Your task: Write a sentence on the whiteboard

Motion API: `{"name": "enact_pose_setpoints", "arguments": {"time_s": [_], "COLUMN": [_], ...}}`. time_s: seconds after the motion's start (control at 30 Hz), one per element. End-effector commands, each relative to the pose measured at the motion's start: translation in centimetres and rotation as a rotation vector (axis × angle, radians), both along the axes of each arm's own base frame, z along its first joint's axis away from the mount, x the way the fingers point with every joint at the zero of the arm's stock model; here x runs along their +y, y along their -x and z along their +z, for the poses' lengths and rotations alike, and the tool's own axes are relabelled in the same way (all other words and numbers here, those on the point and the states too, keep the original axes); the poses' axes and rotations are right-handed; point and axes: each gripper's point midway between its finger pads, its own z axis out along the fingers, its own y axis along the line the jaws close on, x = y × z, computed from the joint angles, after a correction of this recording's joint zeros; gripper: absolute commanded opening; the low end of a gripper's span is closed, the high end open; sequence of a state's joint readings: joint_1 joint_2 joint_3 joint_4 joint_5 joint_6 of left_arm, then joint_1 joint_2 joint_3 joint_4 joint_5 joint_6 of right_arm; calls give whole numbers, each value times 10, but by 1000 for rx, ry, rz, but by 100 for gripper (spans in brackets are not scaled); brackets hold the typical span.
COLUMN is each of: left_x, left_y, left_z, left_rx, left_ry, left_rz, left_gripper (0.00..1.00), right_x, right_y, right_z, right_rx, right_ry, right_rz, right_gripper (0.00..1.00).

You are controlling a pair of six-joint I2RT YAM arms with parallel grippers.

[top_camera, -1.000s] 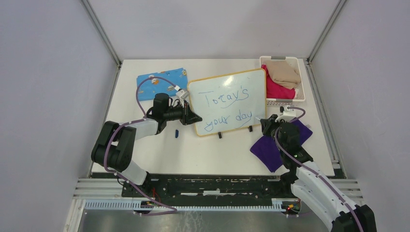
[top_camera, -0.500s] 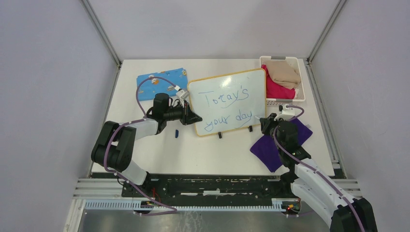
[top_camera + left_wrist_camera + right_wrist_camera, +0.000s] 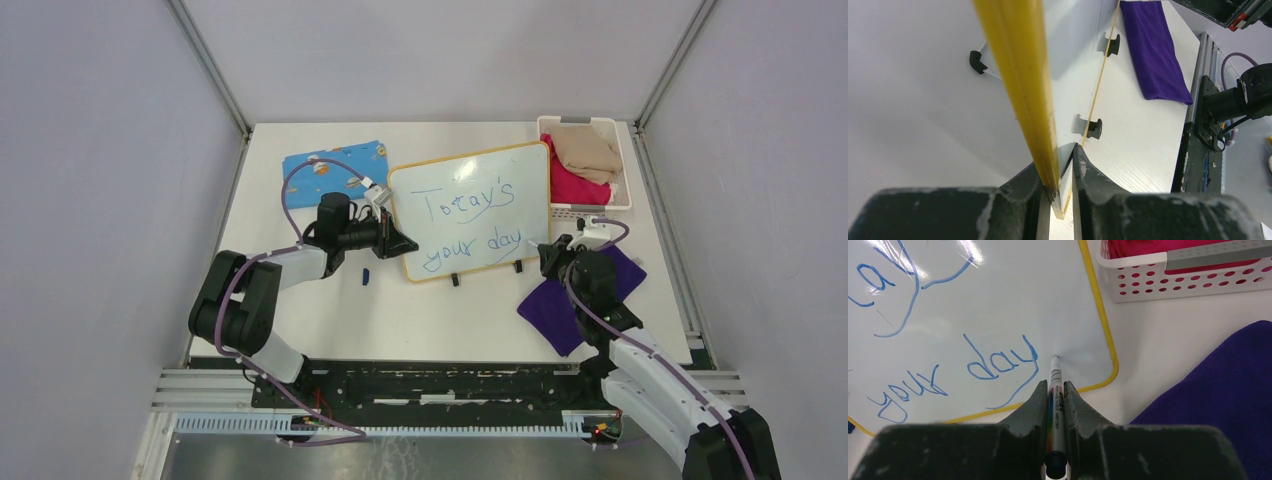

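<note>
The whiteboard (image 3: 470, 210), white with a yellow rim, lies tilted mid-table. On it the sentence (image 3: 470, 222) reads "Today's your day" in blue, two lines; "your day" (image 3: 955, 372) shows in the right wrist view. My left gripper (image 3: 403, 243) is shut on the whiteboard's left edge; the yellow rim (image 3: 1023, 85) runs between its fingers (image 3: 1093, 172). My right gripper (image 3: 547, 258) is shut on a white marker (image 3: 1055, 400), whose tip rests on the board (image 3: 998, 300) just right of "day", near the lower right corner.
A purple cloth (image 3: 570, 300) lies under my right arm. A white perforated basket (image 3: 592, 212) with pink and beige cloths stands at the back right. A blue patterned cloth (image 3: 335, 162) lies behind my left arm. A small blue cap (image 3: 366, 276) sits near the left gripper.
</note>
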State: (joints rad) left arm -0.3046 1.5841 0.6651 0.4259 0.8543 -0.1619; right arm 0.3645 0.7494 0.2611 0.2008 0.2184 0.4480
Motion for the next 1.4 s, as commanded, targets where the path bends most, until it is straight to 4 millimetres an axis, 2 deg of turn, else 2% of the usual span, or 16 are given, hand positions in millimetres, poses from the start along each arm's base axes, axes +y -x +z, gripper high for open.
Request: {"name": "enact_pose_setpoints", "arguments": {"time_s": [0.0, 0.2, 0.4, 0.63, 0.73, 0.83, 0.93, 0.97, 1.0, 1.17, 1.27, 1.37], "left_x": [18, 19, 18, 21, 25, 30, 46, 54, 62, 116, 157, 175], "left_y": [19, 18, 17, 19, 21, 20, 17, 18, 20, 14, 17, 25], "left_z": [-61, -61, -60, -48, -39, -17, 9, 15, 19, 50, 56, 53], "left_rx": [152, 153, 148, 118, 94, 36, -15, -26, -37, -75, -3, 98], "left_ry": [-185, -185, -183, -183, -189, -175, -185, -210, -241, -354, -427, -453], "left_rz": [70, 72, 72, 85, 107, 152, 237, 264, 294, 622, 876, 1003], "left_gripper": [24, 24, 28, 44, 58, 69, 85, 95, 98, 100, 100, 100], "right_x": [-7, 4, 5, 10, 14, 21, 27, 29, 30, 47, 54, 55], "right_y": [0, 8, 26, 37, 38, 41, 46, 47, 49, 64, 71, 72], "right_z": [3, 45, 88, 105, 112, 128, 148, 154, 160, 181, 182, 172], "right_rx": [-10, -73, -135, -156, -172, -200, -242, -257, -273, -341, -362, -353], "right_ry": [13, -55, -66, -63, -72, -86, -94, -93, -90, -47, -8, 25], "right_rz": [-30, 28, 79, 133, 152, 192, 234, 249, 256, 390, 442, 459], "right_gripper": [0, 0, 0, 0, 0, 0, 0, 0, 0, 0, 0, 0]}}
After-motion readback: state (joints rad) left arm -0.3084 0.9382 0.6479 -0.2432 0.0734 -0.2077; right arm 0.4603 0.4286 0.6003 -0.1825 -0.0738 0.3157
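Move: The right hand holds the marker with its tip on the whiteboard just past "day", about 6 cm ahead, 2 cm left and 3 cm below. The word's middle is about 10 cm left and 4 ahead, the whiteboard's middle roughly 19 left and 11 ahead; the purple cloth's middle lies 9 right, 7 back and lower. The left hand still pinches the board's left edge, the board's middle some 14 cm right and 8 ahead; the blue cap lies about 11 left, 8 back, below. Up and back, the right hand lifts the marker off the whiteboard, rising about 16 cm, drifting left and swinging counter-clockwise while its tip tilts up; the grip stays shut. The left hand dips about 5 cm and slightly back as its fingers open and let go of the board's edge, then climbs and swings some 12 cm left, clear of the board, turning about 40 degrees counter-clockwise, wide open. ##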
